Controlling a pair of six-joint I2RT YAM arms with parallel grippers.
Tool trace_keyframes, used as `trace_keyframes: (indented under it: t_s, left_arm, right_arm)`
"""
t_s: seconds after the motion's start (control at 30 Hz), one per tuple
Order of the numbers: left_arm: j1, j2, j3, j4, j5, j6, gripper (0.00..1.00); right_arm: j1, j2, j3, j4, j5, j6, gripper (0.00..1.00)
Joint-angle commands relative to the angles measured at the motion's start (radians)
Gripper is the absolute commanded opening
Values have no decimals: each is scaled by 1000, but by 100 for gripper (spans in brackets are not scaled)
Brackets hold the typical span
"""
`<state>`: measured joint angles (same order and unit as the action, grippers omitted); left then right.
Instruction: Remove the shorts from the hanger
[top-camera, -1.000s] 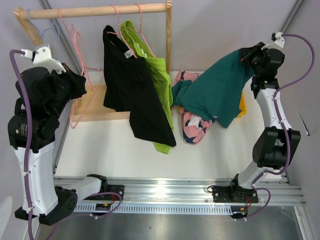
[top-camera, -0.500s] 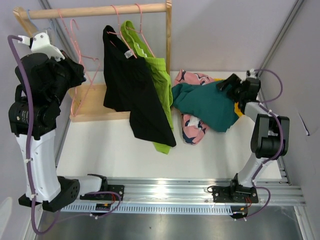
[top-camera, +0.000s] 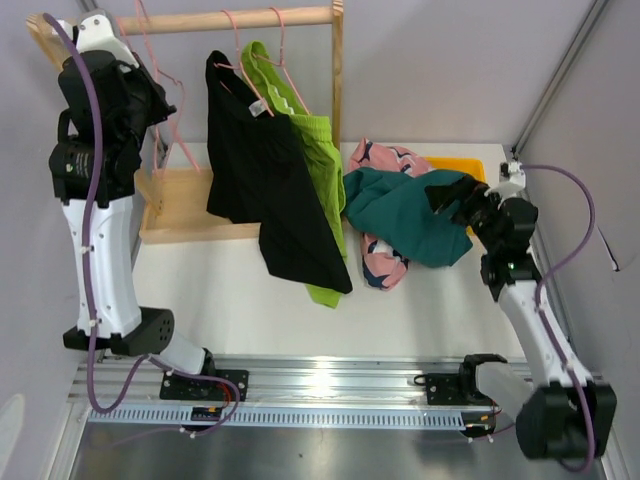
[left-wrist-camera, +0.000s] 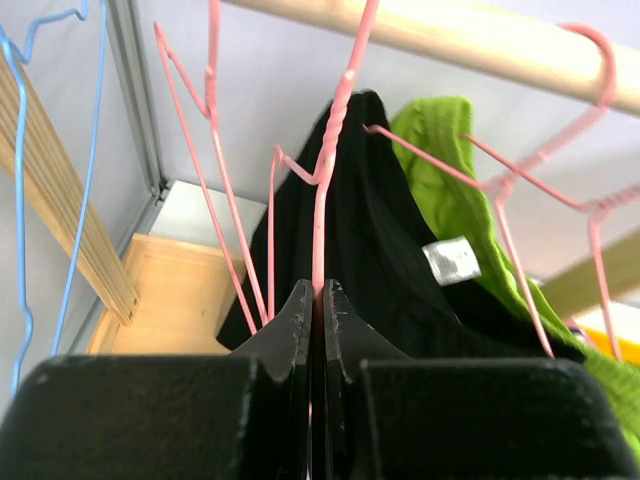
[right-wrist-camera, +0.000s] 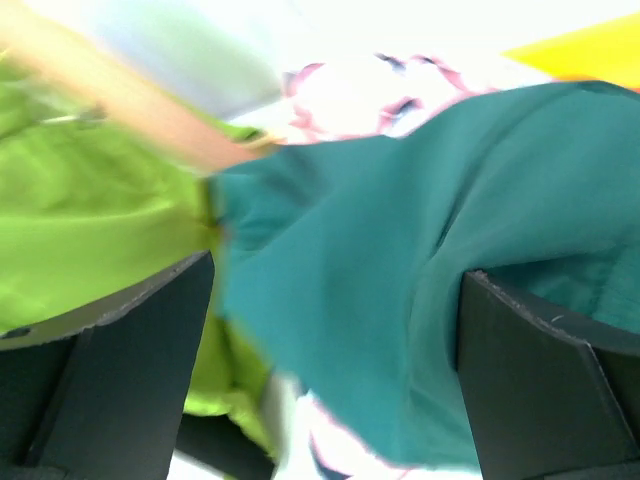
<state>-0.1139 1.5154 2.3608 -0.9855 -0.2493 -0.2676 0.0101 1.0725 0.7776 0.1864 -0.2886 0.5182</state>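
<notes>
The black shorts (top-camera: 260, 180) and the lime green shorts (top-camera: 318, 150) hang on pink hangers from the wooden rail (top-camera: 230, 20). My left gripper (top-camera: 158, 95) is high at the rail's left end, shut on the wire of a bare pink hanger (left-wrist-camera: 335, 120); its jaws (left-wrist-camera: 318, 290) pinch the wire, with the black shorts (left-wrist-camera: 380, 230) and green shorts (left-wrist-camera: 450, 170) behind. The teal shorts (top-camera: 405, 225) lie on the table over the pink shorts (top-camera: 385, 158). My right gripper (top-camera: 450, 192) is open just right of the teal shorts (right-wrist-camera: 400, 300), holding nothing.
The rack's wooden post (top-camera: 338, 80) stands between the hanging shorts and the pile, on a wooden base board (top-camera: 185, 205). A blue hanger (left-wrist-camera: 60, 150) and another bare pink hanger (left-wrist-camera: 200, 150) are left of my left gripper. Walls are close on both sides.
My right gripper opened and dropped the teal shorts onto the pile, then the arm lowered and drew back. My left arm lifted the bare pink hanger up to the rail.
</notes>
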Motion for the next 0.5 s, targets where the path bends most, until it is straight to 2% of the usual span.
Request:
trace_keyframes:
  t_s: [0.0, 0.17, 0.27, 0.47]
  left_arm:
    - [49, 45, 61, 93, 27, 18, 0]
    - [83, 115, 77, 157, 65, 16, 0]
    - [86, 141, 89, 174, 85, 18, 0]
    - [91, 167, 86, 170, 111, 8, 0]
  right_arm:
    - [50, -161, -81, -108, 51, -53, 99]
    - [129, -360, -146, -246, 91, -75, 99]
    - [174, -425, -164, -294, 109, -81, 99]
    - [232, -456, -164, -327, 134, -72, 99]
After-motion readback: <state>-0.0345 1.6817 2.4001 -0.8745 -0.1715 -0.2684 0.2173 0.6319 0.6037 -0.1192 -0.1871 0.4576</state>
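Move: The rod is about 9 cm ahead of the left hand and 12 cm above it. An emptied pink hanger is 5 cm left and 8 cm ahead; the black shorts' middle is 15 cm right, 2 cm ahead, 20 cm lower. For the right hand, the black shorts lie 33 cm left, 4 cm ahead, about level; the green shorts 26 cm left, 8 cm ahead; the teal shorts 7 cm ahead, 16 cm below. Still pinching the bare pink hanger, the left hand carries it about 7 cm forward towards the rod, sinking some 2 cm and easing off, with its wrist barely turning. The right hand, empty and kept wide open, draws back some 10 cm from above the teal shorts, drifting 4 cm left and swinging slightly counter-clockwise; it rises a touch, then sinks. ##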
